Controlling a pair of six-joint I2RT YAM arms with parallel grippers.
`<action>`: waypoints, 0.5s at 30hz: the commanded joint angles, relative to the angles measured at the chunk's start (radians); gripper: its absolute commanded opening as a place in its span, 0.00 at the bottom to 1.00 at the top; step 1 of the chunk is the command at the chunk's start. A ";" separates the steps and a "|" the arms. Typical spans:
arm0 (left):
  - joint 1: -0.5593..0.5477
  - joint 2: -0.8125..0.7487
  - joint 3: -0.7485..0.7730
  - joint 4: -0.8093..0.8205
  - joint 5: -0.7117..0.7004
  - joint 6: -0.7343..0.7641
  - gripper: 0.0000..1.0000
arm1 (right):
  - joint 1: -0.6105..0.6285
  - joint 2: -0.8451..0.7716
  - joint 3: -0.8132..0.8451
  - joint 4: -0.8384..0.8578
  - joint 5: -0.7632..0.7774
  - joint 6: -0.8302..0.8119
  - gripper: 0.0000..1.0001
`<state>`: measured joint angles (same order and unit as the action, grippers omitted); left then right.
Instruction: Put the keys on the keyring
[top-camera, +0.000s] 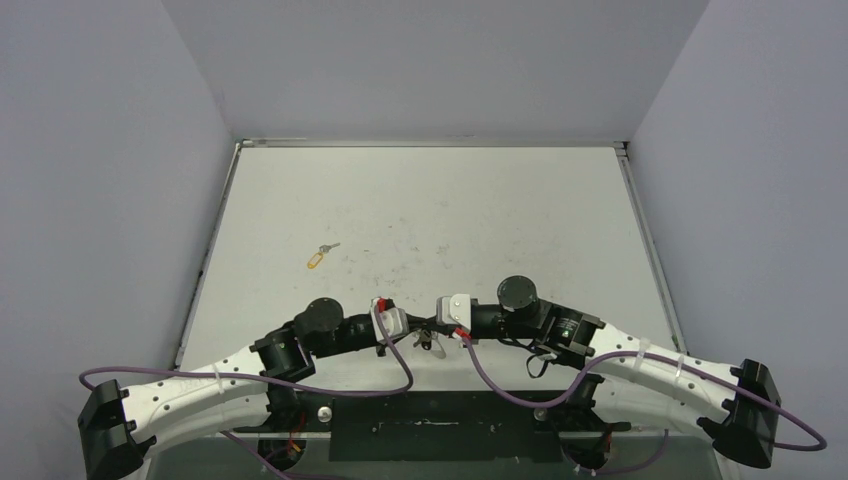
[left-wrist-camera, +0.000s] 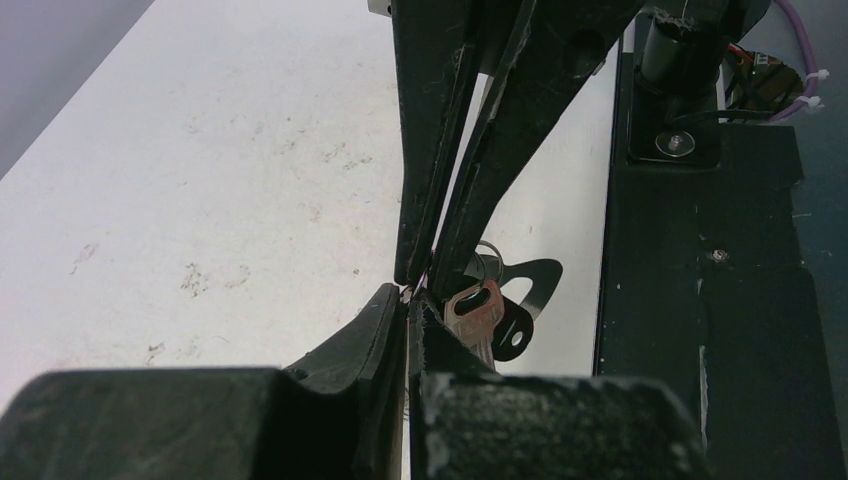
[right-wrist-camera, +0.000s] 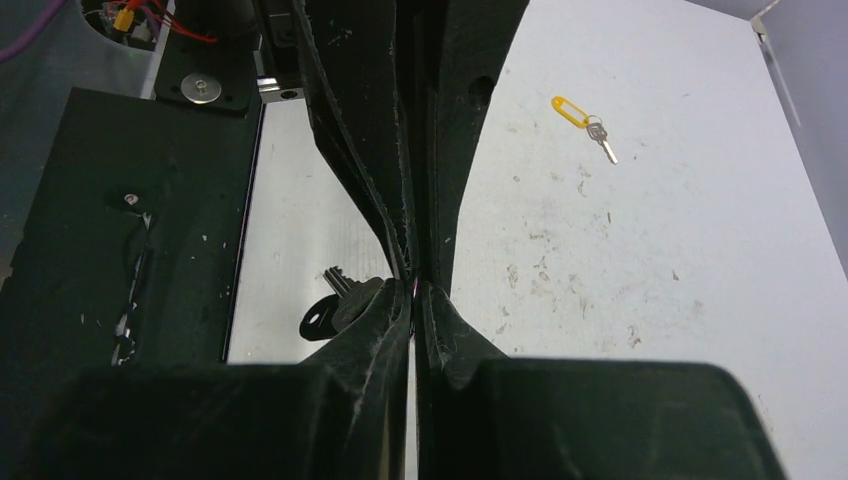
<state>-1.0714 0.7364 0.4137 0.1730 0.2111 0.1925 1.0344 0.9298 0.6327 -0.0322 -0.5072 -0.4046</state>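
Note:
My left gripper (top-camera: 422, 332) (left-wrist-camera: 408, 300) and right gripper (top-camera: 434, 328) (right-wrist-camera: 412, 292) meet tip to tip above the table's near edge. Both are shut on the same thin sliver of the keyring, and the fingers hide most of it. A small wire ring (left-wrist-camera: 487, 262) shows beside the tips. From it a copper-coloured key (left-wrist-camera: 475, 310) and a black-headed key (left-wrist-camera: 512, 335) (right-wrist-camera: 318, 320) hang in the air and cast a shadow on the table. Far from both grippers, another key with a yellow tag (top-camera: 318, 257) (right-wrist-camera: 570, 110) lies flat on the white table.
A black base plate (left-wrist-camera: 700, 330) (right-wrist-camera: 120, 230) runs along the near table edge, on the near side of the hanging keys. Grey walls (top-camera: 120, 200) enclose the scuffed white table (top-camera: 450, 220) on three sides. Purple cables (top-camera: 500, 385) loop beside both arms.

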 joint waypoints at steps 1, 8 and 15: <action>-0.004 -0.004 0.008 0.071 0.023 -0.003 0.00 | -0.015 -0.024 0.025 0.035 0.039 -0.012 0.00; -0.004 0.001 0.028 -0.013 -0.012 0.024 0.12 | -0.015 0.042 0.121 -0.137 0.076 0.029 0.00; -0.004 -0.010 0.052 -0.101 -0.042 0.064 0.30 | -0.015 0.075 0.211 -0.289 0.132 0.075 0.00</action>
<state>-1.0721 0.7422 0.4141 0.1135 0.1829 0.2256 1.0260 0.9989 0.7574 -0.2459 -0.4339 -0.3649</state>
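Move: The keyring is pinched between both sets of fingertips, so its gripped part is right at each hand's point. The keys hang roughly 3 cm back and 2 cm below the left hand, practically level with it sideways. The other, yellow-tagged key lies on the table some 29 cm ahead of the left hand, about 24 cm to its left and roughly 19 cm below. The left fingers let go of the keyring, parting to about a quarter open as that hand sinks 1.5 cm and draws slightly left. The right hand, still shut on the keyring, waits briefly, then eases away about 1.5 cm, forward, down and to the right, its fingers tipping some 10 degrees further downward. ##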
